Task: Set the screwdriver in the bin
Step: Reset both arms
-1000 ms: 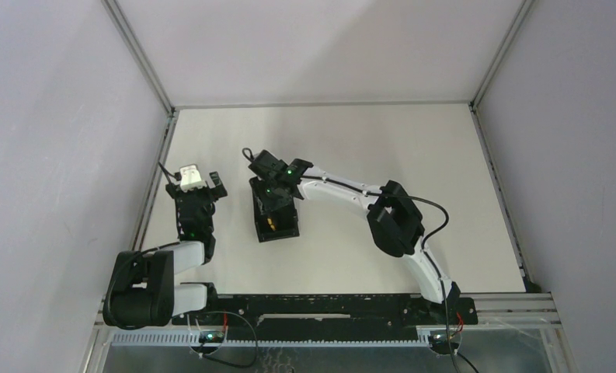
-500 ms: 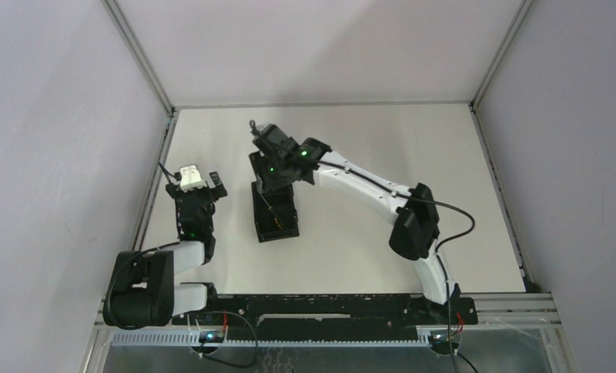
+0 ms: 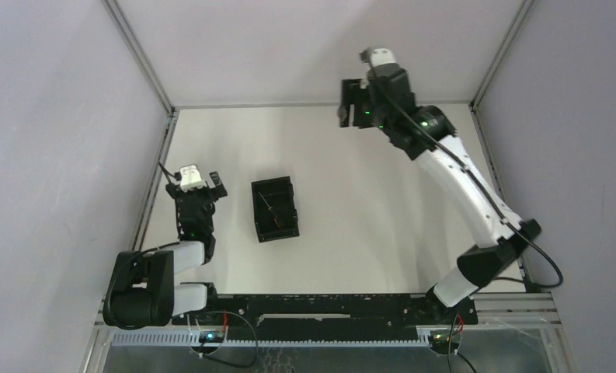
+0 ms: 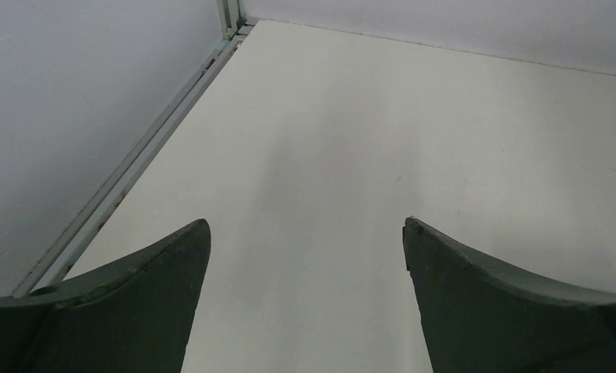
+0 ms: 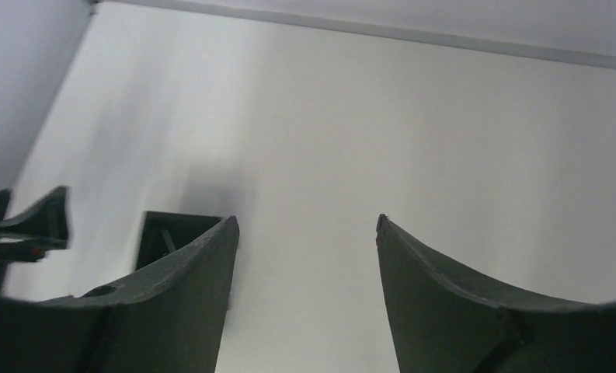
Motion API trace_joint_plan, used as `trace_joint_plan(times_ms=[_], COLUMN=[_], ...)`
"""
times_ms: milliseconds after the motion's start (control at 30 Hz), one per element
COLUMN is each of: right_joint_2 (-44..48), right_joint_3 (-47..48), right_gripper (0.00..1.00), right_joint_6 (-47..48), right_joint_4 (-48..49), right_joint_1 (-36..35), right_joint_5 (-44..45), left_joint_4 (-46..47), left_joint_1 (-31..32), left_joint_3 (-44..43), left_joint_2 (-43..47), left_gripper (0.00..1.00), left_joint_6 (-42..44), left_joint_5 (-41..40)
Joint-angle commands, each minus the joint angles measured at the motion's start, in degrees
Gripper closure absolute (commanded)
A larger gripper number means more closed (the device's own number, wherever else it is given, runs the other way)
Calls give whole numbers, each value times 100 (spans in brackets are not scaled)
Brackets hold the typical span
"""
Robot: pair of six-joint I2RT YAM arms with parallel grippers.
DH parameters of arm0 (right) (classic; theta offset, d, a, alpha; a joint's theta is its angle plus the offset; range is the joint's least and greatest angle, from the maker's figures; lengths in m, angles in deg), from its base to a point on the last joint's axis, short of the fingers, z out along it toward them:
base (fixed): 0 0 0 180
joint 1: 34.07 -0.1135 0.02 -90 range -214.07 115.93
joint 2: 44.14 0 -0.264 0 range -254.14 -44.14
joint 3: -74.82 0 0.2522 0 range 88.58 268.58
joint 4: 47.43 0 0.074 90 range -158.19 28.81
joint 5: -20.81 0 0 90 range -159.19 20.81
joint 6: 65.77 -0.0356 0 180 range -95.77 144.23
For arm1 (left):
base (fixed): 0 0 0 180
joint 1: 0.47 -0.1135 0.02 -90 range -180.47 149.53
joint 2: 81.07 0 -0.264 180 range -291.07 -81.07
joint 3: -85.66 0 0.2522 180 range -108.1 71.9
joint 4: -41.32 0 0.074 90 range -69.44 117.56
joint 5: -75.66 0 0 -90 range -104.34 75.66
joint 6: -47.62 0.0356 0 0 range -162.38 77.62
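The black bin (image 3: 274, 210) sits left of the table's middle. The screwdriver (image 3: 269, 207) lies inside it, its thin shaft showing against the bin floor. My right gripper (image 3: 353, 105) is raised high over the far edge of the table, well away from the bin, open and empty. In the right wrist view (image 5: 306, 220) the bin (image 5: 174, 227) shows far below, partly behind my left finger, with the shaft (image 5: 167, 240) inside. My left gripper (image 3: 201, 189) is left of the bin, open and empty; its wrist view (image 4: 306, 225) shows only bare table.
Grey enclosure walls stand on the left, right and far sides, with metal frame rails (image 3: 153, 179) along the table edges. The left arm's gripper (image 5: 29, 229) shows at the left edge of the right wrist view.
My right gripper has risen off the bin and swung up and to the far right, open and empty. The screwdriver stays in the bin. The left arm has not moved.
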Motion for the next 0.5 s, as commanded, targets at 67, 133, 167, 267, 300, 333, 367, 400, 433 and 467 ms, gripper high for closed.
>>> trace_joint_plan(times_ms=[67,133,167,267,300,333,367,400,433,467], right_joint_2=[1112,1446,1607,2052,2188,2315,2462,2566,2635,2780], right_joint_3=[-1279,-1760,-2007,-2777,-3044,-3392,-3648,-3915,-4190,-4507], right_gripper=[24,22,21,14,11,6,1,1,0,0], right_joint_6=[530,575,579,571,547,516,490,472,476,492], right_joint_4=[571,781,936,1293,1426,1550,1680,1818,1999,2229], right_joint_1=[1035,1390,1570,2035,2187,2338,2519,2652,2722,2852], right_joint_5=[124,41,-11,-197,-252,-315,-373,-413,-420,-403], left_joint_4=[204,204,207,208,205,200,202,204,207,205], left_joint_1=[-38,-38,-38,-38,-38,-38,-38,-38,-38,-38], left_joint_3=[81,81,76,81,78,80,78,78,79,77], left_joint_2=[-4,-3,0,2,-3,-4,-4,0,-2,-2], left_gripper=[2,2,2,2,2,2,2,2,2,2], left_joint_6=[71,71,71,72,71,71,71,71,71,71], left_joint_5=[11,12,8,12,12,12,11,12,12,9])
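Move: Back and to the left of the right hand, which is empty and high over the far half of the table, the screwdriver lies in the bin, about 10 cm back, 22 cm left and 32 cm below; the bin's middle is some 10 cm back, 21 cm left and 31 cm down. From the parked left hand the screwdriver lies roughly 8 cm back, 23 cm right and 11 cm below. Sweeping to the right through free air, away from the bin and back towards its own side of the table, the right hand travels about 20 cm, level at first and then sinking some 7 cm. The wrist swings about 20 degrees clockwise while the partly open fingers spread to fully open, touching nothing. ##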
